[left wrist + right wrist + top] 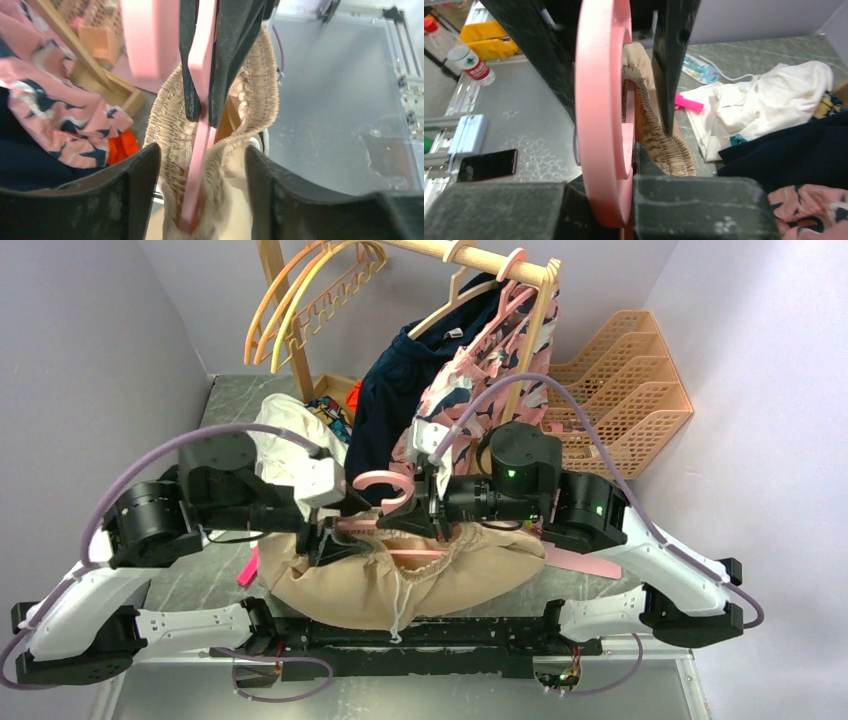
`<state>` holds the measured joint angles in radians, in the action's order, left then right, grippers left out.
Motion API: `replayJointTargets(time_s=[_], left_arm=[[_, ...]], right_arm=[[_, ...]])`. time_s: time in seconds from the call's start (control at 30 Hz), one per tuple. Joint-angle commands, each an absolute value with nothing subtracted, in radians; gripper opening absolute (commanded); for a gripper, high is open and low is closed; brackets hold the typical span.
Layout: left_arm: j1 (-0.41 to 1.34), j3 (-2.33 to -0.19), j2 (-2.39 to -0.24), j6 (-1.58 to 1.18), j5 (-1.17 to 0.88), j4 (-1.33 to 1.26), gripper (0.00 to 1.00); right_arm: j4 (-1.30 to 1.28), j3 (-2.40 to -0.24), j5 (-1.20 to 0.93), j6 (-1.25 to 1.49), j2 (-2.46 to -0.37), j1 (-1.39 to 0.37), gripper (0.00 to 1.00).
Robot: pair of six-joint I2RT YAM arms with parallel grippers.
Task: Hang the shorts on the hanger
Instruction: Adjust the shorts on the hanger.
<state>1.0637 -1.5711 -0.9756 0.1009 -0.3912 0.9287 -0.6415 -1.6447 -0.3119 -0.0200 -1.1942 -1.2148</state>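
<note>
The tan shorts [400, 578] hang bunched in the air above the near middle of the table, white drawstring hanging toward the front. The pink hanger [385, 487] stands over them, its bar running down inside the gathered waistband [172, 125]. My right gripper [610, 197] is shut on the hanger [601, 100] near the base of its hook; in the top view it [427, 503] comes in from the right. My left gripper [202, 200] is open, its fingers [137, 190] standing on either side of the waistband and the hanger bar [197, 150] without pressing them.
Behind stands a wooden rack with orange and yellow hangers [300, 300], a navy garment [400, 400] and a pink patterned garment [470, 380]. White cloth [290, 440] lies back left, a peach file rack [610, 390] back right. A phone [486, 165] and a bottle [471, 62] lie off the table's near edge.
</note>
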Motion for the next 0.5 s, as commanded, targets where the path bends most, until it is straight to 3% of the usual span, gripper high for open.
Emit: replayJointTargets(time_s=[0.0, 0.07, 0.23, 0.33, 0.47], left_arm=[[1.062, -1.757, -0.951, 0.070, -0.336, 0.965, 0.90], [1.062, -1.865, -0.926, 0.055, -0.345, 0.984, 1.00], [1.062, -1.939, -0.795, 0.034, -0.361, 0.853, 1.00], [1.062, -1.902, -0.746, 0.041, -0.335, 0.813, 1.00], [1.062, -1.897, -0.760, 0.053, -0.318, 0.847, 1.00]], right_arm=[[-0.637, -1.759, -0.209, -0.053, -1.140, -1.213, 0.00], [-0.686, -1.887, -0.226, -0.062, -1.153, -1.214, 0.00], [-0.715, -2.130, -0.349, -0.052, -1.192, -1.212, 0.00], [-0.805, -2.179, -0.129, -0.098, -1.224, -1.214, 0.00], [-0.820, -2.085, 0.184, -0.132, -1.221, -1.216, 0.00]])
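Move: The right hand holds the pink hanger at its neck; the hook is about 4 cm above and 3 cm ahead of it, straight across. The shorts' middle is about 12 cm below this hand, 2 cm back and level sideways. The navy garment is roughly 30 cm ahead, 4 cm left and 20 cm down. From the left hand, already half open around the hanger's bar, the shorts' middle is some 5 cm right, 2 cm back and 12 cm below. Upward and outward go both hands, quickly parting: the right keeps its closed grip on the hanger's neck and raises hanger and shorts about 17 cm while drawing some 10 cm right, fingertips tipping up. The left opens wide and backs off the bar, rising, going left and somewhat back, its fingertips swinging up nearly 40 degrees. ##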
